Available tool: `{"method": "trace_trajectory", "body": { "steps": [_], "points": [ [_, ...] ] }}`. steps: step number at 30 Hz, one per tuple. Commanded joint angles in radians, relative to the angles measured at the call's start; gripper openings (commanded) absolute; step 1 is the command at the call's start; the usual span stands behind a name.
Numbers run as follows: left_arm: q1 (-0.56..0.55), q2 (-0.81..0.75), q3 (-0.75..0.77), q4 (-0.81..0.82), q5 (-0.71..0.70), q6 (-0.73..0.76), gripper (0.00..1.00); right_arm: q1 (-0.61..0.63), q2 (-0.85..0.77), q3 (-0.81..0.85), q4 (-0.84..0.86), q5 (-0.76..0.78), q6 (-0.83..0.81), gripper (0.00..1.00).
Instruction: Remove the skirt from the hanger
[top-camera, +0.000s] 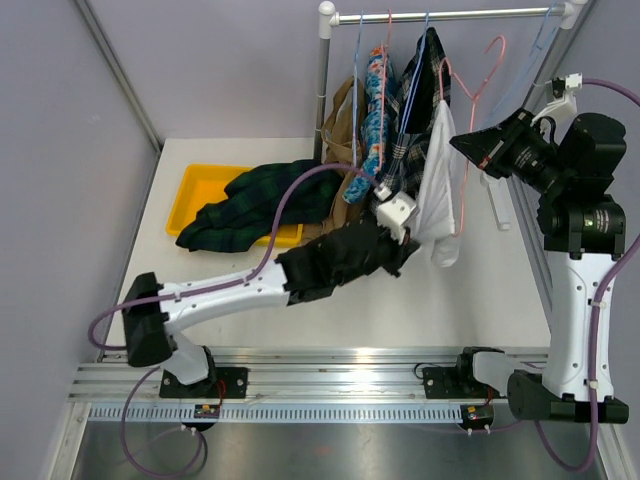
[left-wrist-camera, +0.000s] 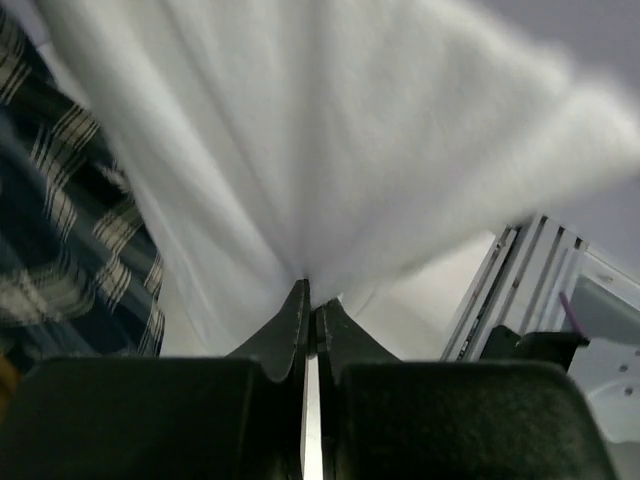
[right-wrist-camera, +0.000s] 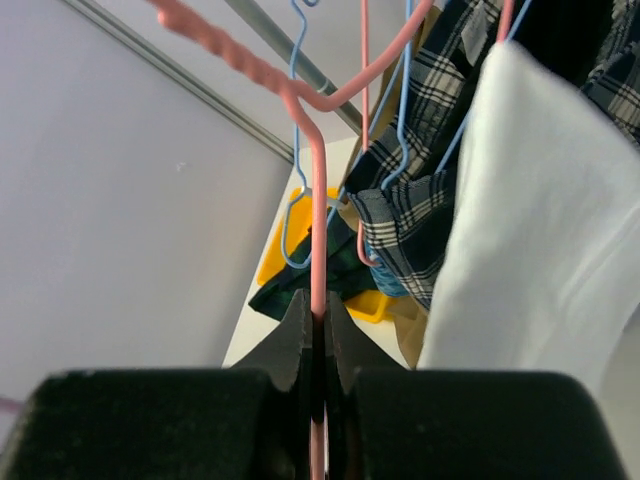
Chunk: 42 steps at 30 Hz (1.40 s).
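Note:
A tan garment hangs at the left end of the rail, mostly hidden behind other clothes. A light-blue wire hanger runs down beside it. My left gripper is not on it: it is shut on the lower edge of a white garment further right. The left wrist view shows its jaws pinching that white cloth. My right gripper is shut on a pink wire hanger, on which the white garment hangs. A strip of the tan garment shows low in the right wrist view.
A yellow tray at the back left holds a dark green tartan garment. The rail on its post also carries a blue floral garment, a plaid shirt and a bare light-blue hanger.

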Motion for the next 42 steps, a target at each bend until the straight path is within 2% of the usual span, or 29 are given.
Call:
{"method": "trace_trajectory", "body": {
  "steps": [1,3,5,7,8,11,16,20,22,23,25,28,29,31,32,34,35,36,37,39,40,42],
  "points": [
    [-0.108,-0.165,-0.238,-0.025,-0.180,-0.055,0.00,0.008,0.043,0.127,0.008,0.056,-0.062,0.00],
    [-0.203,-0.243,-0.406,-0.031,-0.266,-0.136,0.00,0.008,0.089,0.216,-0.034,0.106,-0.084,0.00],
    [-0.321,-0.295,-0.505,-0.054,-0.358,-0.207,0.00,0.008,0.142,0.308,-0.070,0.137,-0.110,0.00],
    [-0.406,-0.315,-0.596,-0.120,-0.448,-0.343,0.00,0.008,0.196,0.369,-0.098,0.155,-0.128,0.00],
    [-0.487,-0.323,-0.611,-0.146,-0.473,-0.432,0.00,0.008,0.210,0.417,-0.116,0.165,-0.133,0.00],
    [-0.608,-0.329,-0.613,-0.273,-0.562,-0.576,0.00,0.008,0.245,0.445,-0.125,0.183,-0.151,0.00],
    [-0.635,-0.306,-0.555,-0.449,-0.641,-0.658,0.00,0.006,0.280,0.414,-0.092,0.212,-0.157,0.00],
    [-0.621,-0.331,-0.401,-0.571,-0.720,-0.556,0.00,0.000,0.351,0.446,-0.078,0.231,-0.160,0.00],
    [-0.613,-0.361,-0.319,-0.692,-0.778,-0.520,0.00,-0.003,0.403,0.481,-0.072,0.235,-0.162,0.00],
    [-0.597,-0.374,-0.244,-0.730,-0.792,-0.476,0.00,-0.009,0.424,0.494,-0.064,0.240,-0.163,0.00],
    [-0.564,-0.398,-0.187,-0.841,-0.822,-0.436,0.00,-0.017,0.487,0.541,-0.059,0.255,-0.162,0.00],
    [-0.457,-0.449,-0.104,-0.948,-0.858,-0.338,0.00,-0.035,0.579,0.616,-0.049,0.272,-0.154,0.00],
    [-0.381,-0.463,-0.087,-0.970,-0.862,-0.277,0.00,-0.040,0.604,0.638,-0.044,0.271,-0.145,0.00],
    [-0.301,-0.478,-0.017,-0.997,-0.875,-0.200,0.00,-0.053,0.681,0.713,-0.041,0.272,-0.139,0.00],
    [-0.221,-0.501,0.005,-0.958,-0.875,-0.096,0.00,-0.058,0.707,0.739,-0.042,0.272,-0.134,0.00],
    [-0.127,-0.522,0.078,-0.887,-0.837,0.018,0.00,-0.067,0.777,0.806,-0.050,0.280,-0.130,0.00],
    [-0.018,-0.535,0.103,-0.802,-0.807,0.125,0.00,-0.070,0.797,0.822,-0.049,0.278,-0.121,0.00],
    [0.043,-0.535,0.128,-0.766,-0.770,0.171,0.00,-0.073,0.825,0.831,-0.046,0.277,-0.117,0.00],
    [0.163,-0.527,0.184,-0.732,-0.691,0.237,0.00,-0.075,0.830,0.827,-0.041,0.277,-0.116,0.00],
    [0.274,-0.463,0.249,-0.688,-0.607,0.290,0.00,-0.075,0.817,0.792,-0.026,0.268,-0.110,0.00],
    [0.355,-0.432,0.329,-0.678,-0.549,0.326,0.00,-0.073,0.805,0.723,0.000,0.254,-0.107,0.00],
    [0.420,-0.322,0.423,-0.675,-0.489,0.350,0.00,-0.073,0.747,0.587,0.040,0.246,-0.108,0.00]
  ]
}}
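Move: From the left hand, which already pinches the lower part of the white skirt, the yellow tray lies some 38 cm to the left, 23 cm ahead and 30 cm down; the green garment in it is about 34 cm left, 22 ahead. The brown garment hangs roughly 14 cm left, 22 ahead. For the right hand, holding the pink hanger, the rail is around 27 cm ahead, 11 right and 10 above; the plaid garment hangs about 5 cm left, 22 ahead. Pulling the pinched skirt sharply back and down, about 20 cm each way and somewhat left, away from the hanger, the left hand then swings forward, up and far left towards the tray, turning some 50 degrees counter-clockwise, grip kept. The right hand keeps the pink hanger and carries it about 25 cm forward and some 10 cm right to the rail, rising slightly, then sinking. ##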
